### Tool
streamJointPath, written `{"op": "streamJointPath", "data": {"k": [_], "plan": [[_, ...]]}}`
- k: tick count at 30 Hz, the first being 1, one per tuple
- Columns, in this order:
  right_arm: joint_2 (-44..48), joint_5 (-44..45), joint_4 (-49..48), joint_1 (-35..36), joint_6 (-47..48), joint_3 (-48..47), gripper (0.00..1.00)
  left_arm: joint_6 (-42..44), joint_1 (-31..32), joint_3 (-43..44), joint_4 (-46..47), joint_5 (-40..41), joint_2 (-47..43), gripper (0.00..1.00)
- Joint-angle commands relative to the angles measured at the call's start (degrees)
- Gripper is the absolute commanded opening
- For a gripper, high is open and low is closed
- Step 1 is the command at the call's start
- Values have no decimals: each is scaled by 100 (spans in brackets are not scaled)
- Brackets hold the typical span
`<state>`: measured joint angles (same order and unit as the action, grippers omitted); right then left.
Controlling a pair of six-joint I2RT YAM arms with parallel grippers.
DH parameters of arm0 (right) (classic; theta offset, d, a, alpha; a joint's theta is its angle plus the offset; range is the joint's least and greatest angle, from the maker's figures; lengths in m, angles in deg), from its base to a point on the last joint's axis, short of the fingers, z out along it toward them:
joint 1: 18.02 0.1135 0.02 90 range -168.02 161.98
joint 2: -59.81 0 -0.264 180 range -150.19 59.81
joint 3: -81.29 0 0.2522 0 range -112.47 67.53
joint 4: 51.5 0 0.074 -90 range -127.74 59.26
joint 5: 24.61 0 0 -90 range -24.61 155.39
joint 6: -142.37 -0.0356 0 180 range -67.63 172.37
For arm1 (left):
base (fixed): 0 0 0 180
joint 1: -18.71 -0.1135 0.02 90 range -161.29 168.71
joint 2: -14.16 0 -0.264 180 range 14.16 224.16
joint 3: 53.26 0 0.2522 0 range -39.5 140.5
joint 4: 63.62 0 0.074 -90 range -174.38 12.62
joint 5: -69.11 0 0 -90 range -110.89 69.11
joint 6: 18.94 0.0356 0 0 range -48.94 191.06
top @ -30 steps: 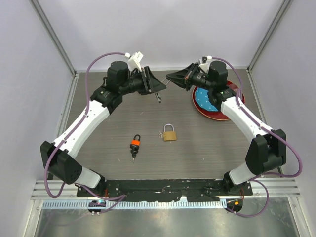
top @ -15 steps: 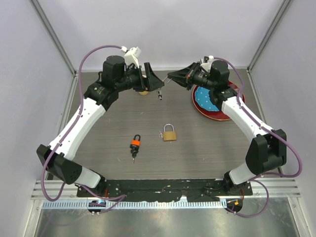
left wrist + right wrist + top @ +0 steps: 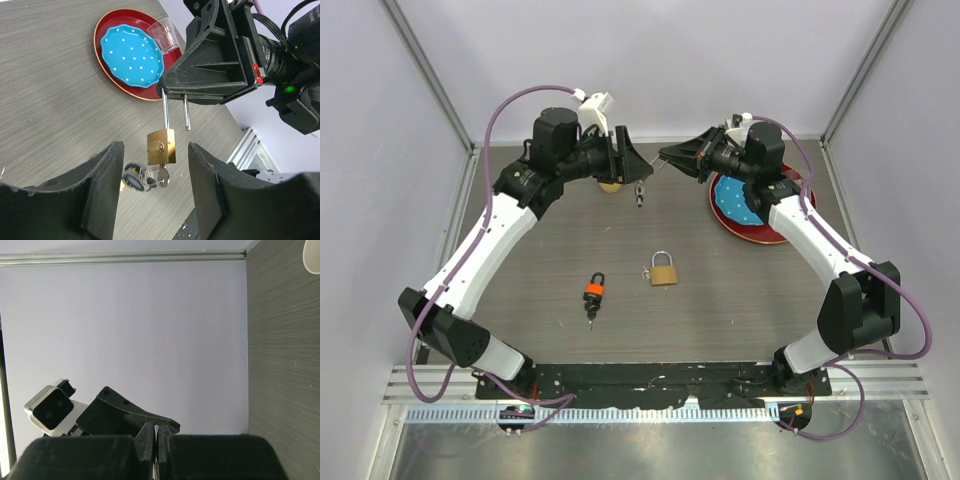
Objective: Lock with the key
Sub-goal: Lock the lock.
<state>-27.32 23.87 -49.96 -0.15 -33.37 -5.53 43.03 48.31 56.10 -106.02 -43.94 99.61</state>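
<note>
In the left wrist view a brass padlock (image 3: 161, 145) hangs in the air by its open shackle (image 3: 165, 112), whose short leg is out of the body. My right gripper (image 3: 165, 91) is shut on the shackle's top. A key (image 3: 163, 175) sits in the keyhole underneath, with a blurred bunch of keys (image 3: 134, 180) on its ring. My left gripper (image 3: 154, 148) is open, one finger on each side of the padlock and touching neither. From above, the left gripper (image 3: 632, 168) and right gripper (image 3: 665, 156) meet at the back, and the keys (image 3: 640, 196) dangle below them.
A second brass padlock (image 3: 663, 270) and a small orange and black padlock (image 3: 594, 293) lie mid-table. At the back right stands a red plate (image 3: 775, 232) holding a blue dotted dish (image 3: 131, 50) and a clear cup (image 3: 163, 34). A tan round thing (image 3: 610, 186) shows under my left wrist.
My left gripper has opened and its wrist has shifted toward the back wall. The key bunch is swinging. The right arm has not moved.
</note>
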Motion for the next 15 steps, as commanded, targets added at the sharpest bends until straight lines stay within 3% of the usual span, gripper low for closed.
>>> {"op": "streamJointPath", "data": {"k": [1, 7, 15], "plan": [[135, -85, -350, -29, -84, -95, 2, 43, 63, 214, 78, -209, 103, 56], [126, -85, -359, -29, -75, -95, 2, -9, 133, 206, 104, -262, 191, 44], [153, -93, -386, -20, -75, -24, 2, -97, 151, 118, 307, -314, 174, 17]]}}
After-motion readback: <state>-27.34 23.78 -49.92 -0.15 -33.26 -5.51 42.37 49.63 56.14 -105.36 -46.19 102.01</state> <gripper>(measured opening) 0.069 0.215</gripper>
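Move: The small lock's brass body hangs by its shackle from the right fingers, about 2 cm to the left gripper's right and 2 cm below it, level with it in reach. The shackle end in the right fingertips is roughly 3 cm ahead and 4 cm right of the left gripper, and its keys dangle some 6 cm below. The bigger padlock lies on the table about 10 cm back, 3 cm right and 34 cm down. From the right hand, the lock body is some 3 cm back, 3 cm left and 2 cm below. Bring the half-open left gripper about 2 cm to the right and some 1.5 cm down, so that its fingertips straddle the small lock's brass body, and close them on it as you arrive, pinching it from both sides. Keep the right gripper still, shut on the shackle. ##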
